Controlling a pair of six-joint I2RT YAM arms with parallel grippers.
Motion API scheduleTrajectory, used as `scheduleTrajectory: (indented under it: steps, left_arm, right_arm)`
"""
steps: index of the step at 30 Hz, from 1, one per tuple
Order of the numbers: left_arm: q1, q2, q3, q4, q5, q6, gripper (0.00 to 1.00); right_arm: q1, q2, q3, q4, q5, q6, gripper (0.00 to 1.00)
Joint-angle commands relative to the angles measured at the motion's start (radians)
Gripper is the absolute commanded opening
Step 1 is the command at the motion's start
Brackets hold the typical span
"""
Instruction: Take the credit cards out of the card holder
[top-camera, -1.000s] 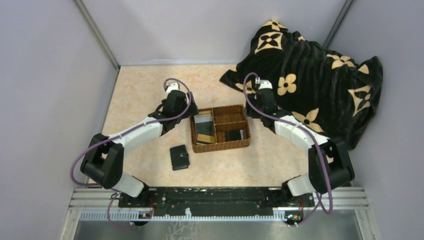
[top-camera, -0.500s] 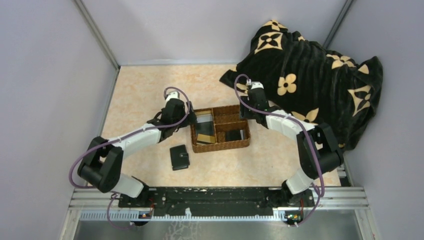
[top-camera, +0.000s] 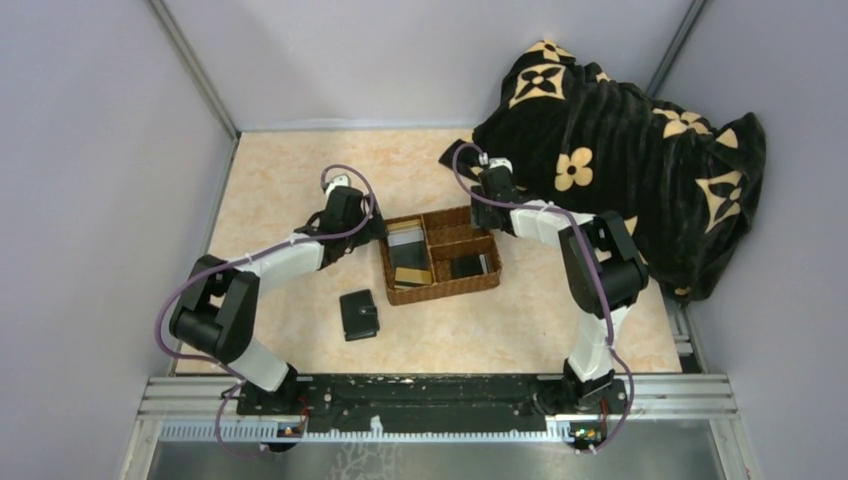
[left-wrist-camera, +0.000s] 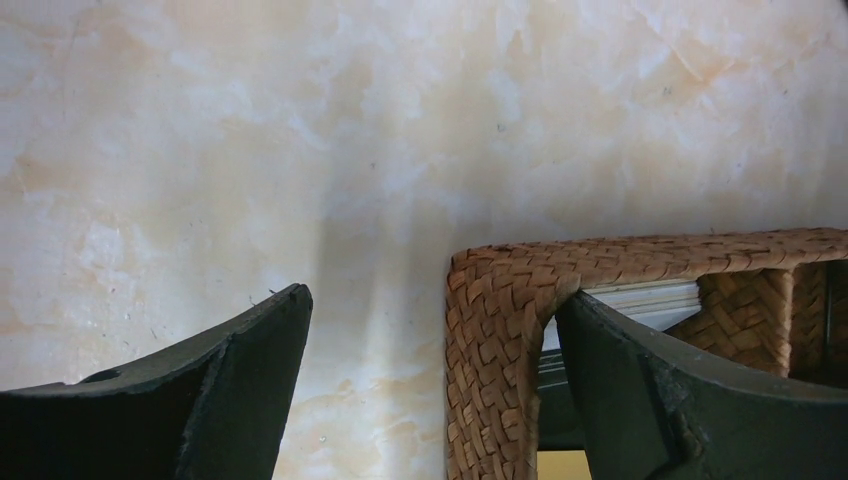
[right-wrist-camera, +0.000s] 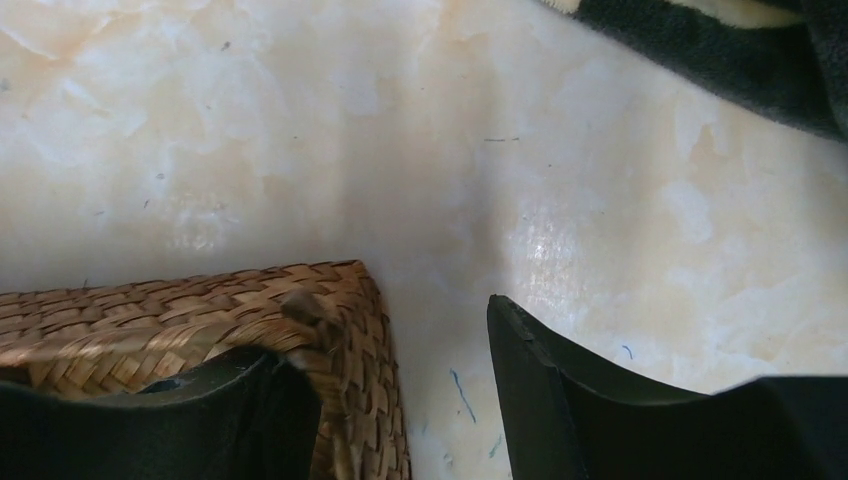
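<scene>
The black card holder (top-camera: 359, 315) lies shut on the table, in front of the brown wicker tray (top-camera: 445, 290). In the tray lie credit cards: a grey one (top-camera: 405, 238), a gold one (top-camera: 410, 277) and a dark one (top-camera: 470, 267). My left gripper (top-camera: 379, 228) is open astride the tray's far left corner. In the left wrist view, the left gripper (left-wrist-camera: 432, 295) has one finger (left-wrist-camera: 640, 390) inside the wicker wall (left-wrist-camera: 495, 360) and the other outside. My right gripper (top-camera: 492, 211) is open astride the far right corner. In the right wrist view, the right gripper (right-wrist-camera: 385, 335) has one finger inside the wicker wall (right-wrist-camera: 350, 340).
A black blanket with tan flower marks (top-camera: 620, 150) is heaped at the back right, close behind the right gripper. Purple walls enclose the table at the left, back and right. The arm bases stand on the rail at the near edge.
The right gripper has swung left from the blanket's edge to the tray's far right corner. The left gripper has shifted slightly at the far left corner. The holder has not moved, but the tray has turned slightly.
</scene>
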Motion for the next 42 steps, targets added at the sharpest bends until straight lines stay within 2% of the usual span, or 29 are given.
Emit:
scheduleTrajectory:
  steps: [1, 13, 20, 28, 33, 42]
  left_arm:
    - [0.025, 0.01, 0.055, 0.019, 0.014, -0.005, 0.97]
    - [0.084, 0.141, 0.139, 0.034, 0.034, 0.0, 0.97]
    - [0.119, 0.23, 0.244, 0.031, 0.049, 0.007, 0.96]
    - [0.134, 0.263, 0.318, 0.028, 0.085, 0.012, 0.96]
    - [0.134, 0.195, 0.261, 0.063, 0.118, -0.008, 0.98]
    - [0.123, -0.059, 0.114, 0.11, 0.088, 0.002, 0.99]
  right_arm:
    - [-0.009, 0.028, 0.082, 0.026, 0.022, -0.014, 0.58]
    - [-0.023, 0.11, 0.206, 0.007, 0.015, -0.017, 0.58]
    - [-0.034, 0.165, 0.283, -0.015, 0.009, -0.023, 0.58]
    - [-0.036, 0.145, 0.294, -0.016, -0.008, -0.028, 0.58]
    - [-0.033, 0.033, 0.235, 0.009, -0.037, -0.036, 0.6]
    - [0.035, -0.178, 0.153, -0.006, -0.006, -0.063, 0.62]
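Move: The woven basket's middle is about 18 cm right of the left hand and 7 cm back, slightly below. The gold card in it is some 12 cm right and 12 back from the left hand, and the black card holder stands on the table roughly 21 cm straight back from that hand. From the right hand, the basket's middle is about 14 cm left and 11 back, the black pouch in it some 7 cm left and 13 back. Both hands, each with its inner finger still inside a far corner of the woven basket and its outer finger outside the side wall, push the basket forward over the table, the left by nearly 9 cm and the right by about 6. They then ease back 2 cm or so and lift clear, the left some 5 cm up and the right about 8 with its fingers tipping up roughly 10 degrees, both grippers keeping their openings, the left wide and the right about half. ##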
